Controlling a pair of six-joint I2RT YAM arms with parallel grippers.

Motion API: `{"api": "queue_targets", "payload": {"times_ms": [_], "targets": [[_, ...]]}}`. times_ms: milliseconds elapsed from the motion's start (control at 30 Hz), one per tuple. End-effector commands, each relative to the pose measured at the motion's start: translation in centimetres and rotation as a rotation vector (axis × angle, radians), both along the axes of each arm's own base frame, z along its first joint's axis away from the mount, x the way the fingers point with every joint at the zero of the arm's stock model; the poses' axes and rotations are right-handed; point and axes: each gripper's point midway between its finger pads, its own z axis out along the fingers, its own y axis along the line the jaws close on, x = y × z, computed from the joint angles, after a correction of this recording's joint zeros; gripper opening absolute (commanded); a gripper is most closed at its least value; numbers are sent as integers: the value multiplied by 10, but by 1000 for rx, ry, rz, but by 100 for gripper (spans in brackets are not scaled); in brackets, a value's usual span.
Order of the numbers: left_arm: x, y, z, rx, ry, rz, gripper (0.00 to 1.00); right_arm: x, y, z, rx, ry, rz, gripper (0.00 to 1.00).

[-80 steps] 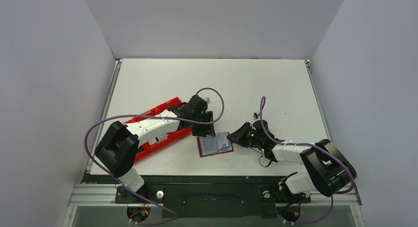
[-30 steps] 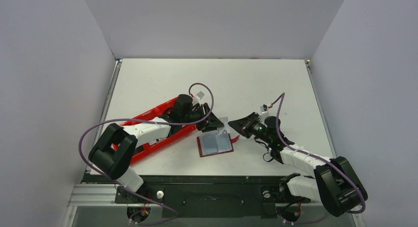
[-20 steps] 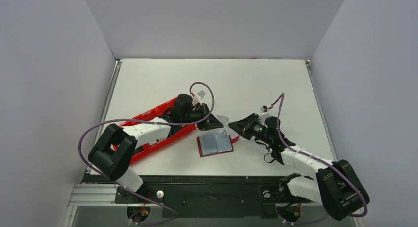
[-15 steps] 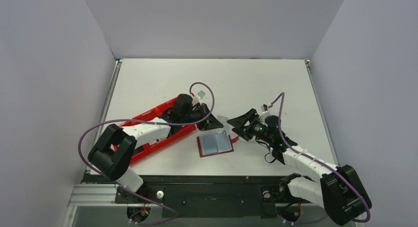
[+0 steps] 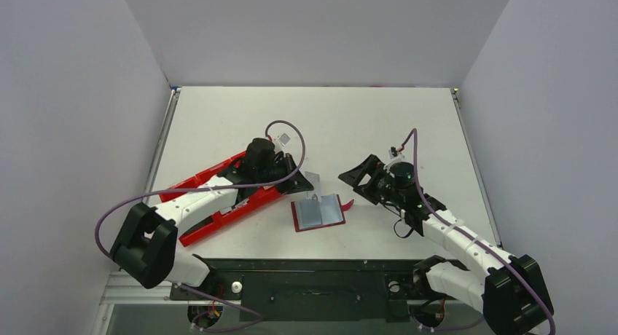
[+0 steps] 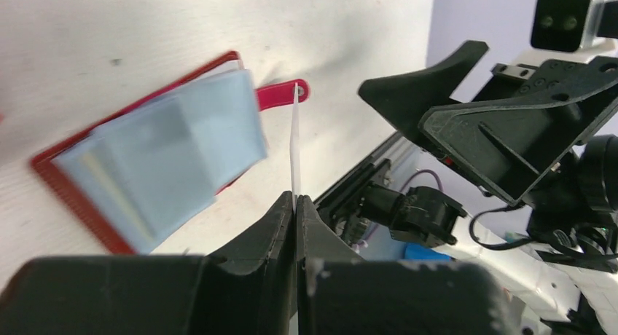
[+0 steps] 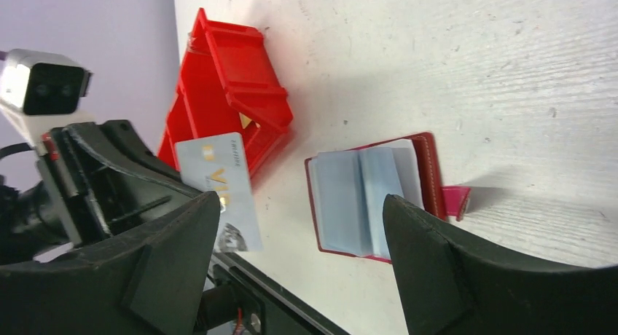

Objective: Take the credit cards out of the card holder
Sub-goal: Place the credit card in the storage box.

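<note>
The card holder [image 5: 318, 213] lies open on the table, dark red with pale blue sleeves up and its strap tab [image 5: 345, 205] to the right. It also shows in the left wrist view [image 6: 167, 160] and the right wrist view [image 7: 364, 196]. My left gripper [image 5: 301, 179] is shut on a silver-grey credit card [image 5: 310, 182], held on edge above the table just left of and behind the holder. The card is seen edge-on in the left wrist view [image 6: 295, 149] and flat in the right wrist view [image 7: 218, 189]. My right gripper [image 5: 357, 176] is open and empty, right of the holder.
A bright red compartment tray [image 5: 218, 218] lies slantwise under my left arm, left of the holder, and shows in the right wrist view [image 7: 233, 109]. White table stretches beyond both grippers to the back wall. The black front rail [image 5: 313, 266] runs close below the holder.
My left gripper has drawn the silver card out of the holder and carried it up and leftward. My right gripper has let go of the holder's right edge and moved back, open.
</note>
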Motion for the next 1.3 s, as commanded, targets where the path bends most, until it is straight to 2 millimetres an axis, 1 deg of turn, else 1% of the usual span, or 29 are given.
{"api": "queue_targets", "payload": {"times_ms": [0,33,67,100,133,167,200,233,267,300,333,367,400,433,467,500,567,633,700,867,1000,1267], "targets": [[11,44,16,156,-94,79,0,7,-4,11,-75,-54,-9,78],[11,58,16,193,-90,112,0,8,-3,10,-84,-55,-7,78],[12,65,16,218,-102,120,0,9,-3,12,-86,-59,-5,78],[12,79,17,252,-100,155,0,10,-2,11,-92,-60,-2,78],[13,87,17,276,-111,164,0,10,-2,11,-95,-61,-1,78],[13,101,18,308,-112,198,0,11,-1,9,-103,-60,3,78],[14,109,17,335,-119,206,0,11,0,9,-107,-60,5,78],[14,123,16,374,-108,243,0,12,0,7,-115,-58,11,78],[15,131,17,400,-119,251,0,12,1,6,-118,-58,13,78],[15,148,13,455,-101,293,0,13,1,4,-125,-55,17,78],[16,156,15,484,-109,305,0,13,2,3,-130,-55,21,78],[15,174,12,539,-92,349,0,14,2,3,-133,-54,23,78],[16,183,13,572,-97,369,0,13,3,2,-137,-56,28,78],[14,201,10,630,-77,412,0,13,2,1,-142,-55,29,78],[16,212,12,657,-78,438,0,13,2,0,-145,-56,31,78],[13,224,10,706,-69,458,0,13,2,0,-147,-57,33,78],[11,242,10,768,-57,499,0,12,1,-3,-152,-55,37,78],[10,255,9,823,-43,530,0,11,2,-4,-155,-54,44,78],[10,266,7,868,-31,555,0,10,1,-6,-159,-52,48,78],[10,279,0,948,-1,583,0,8,0,-9,-167,-54,54,78],[12,285,-9,990,26,593,0,6,0,-11,-167,-50,58,78],[21,286,-18,1021,42,594,0,3,-1,-12,-162,-54,58,78]]}}
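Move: Off to the left hand's left, about 29 cm away, some 4 cm farther out and roughly 13 cm lower, lie the silver cards in the middle compartment of the red storage box; the left fingers already hold a silver card. The gold cards' compartment is about 18 cm left and 11 cm ahead of this hand, the dark cards' about 44 cm left and 4 cm back. The card holder lies 4 cm right and 3 cm back, 14 cm below. For the right hand, the silver cards are some 44 cm left and 3 cm ahead. Sweeping left about 28 cm with the silver card still pinched, the left hand carries it away from the card holder to over the middle compartment, slowing and sinking some 3 cm in the last stretch. On the way the wrist swings the fingers from pointing sideways to steeply down, turning about 30 degrees counter-clockwise. The empty right hand settles about 2 cm lower, fingers open. ##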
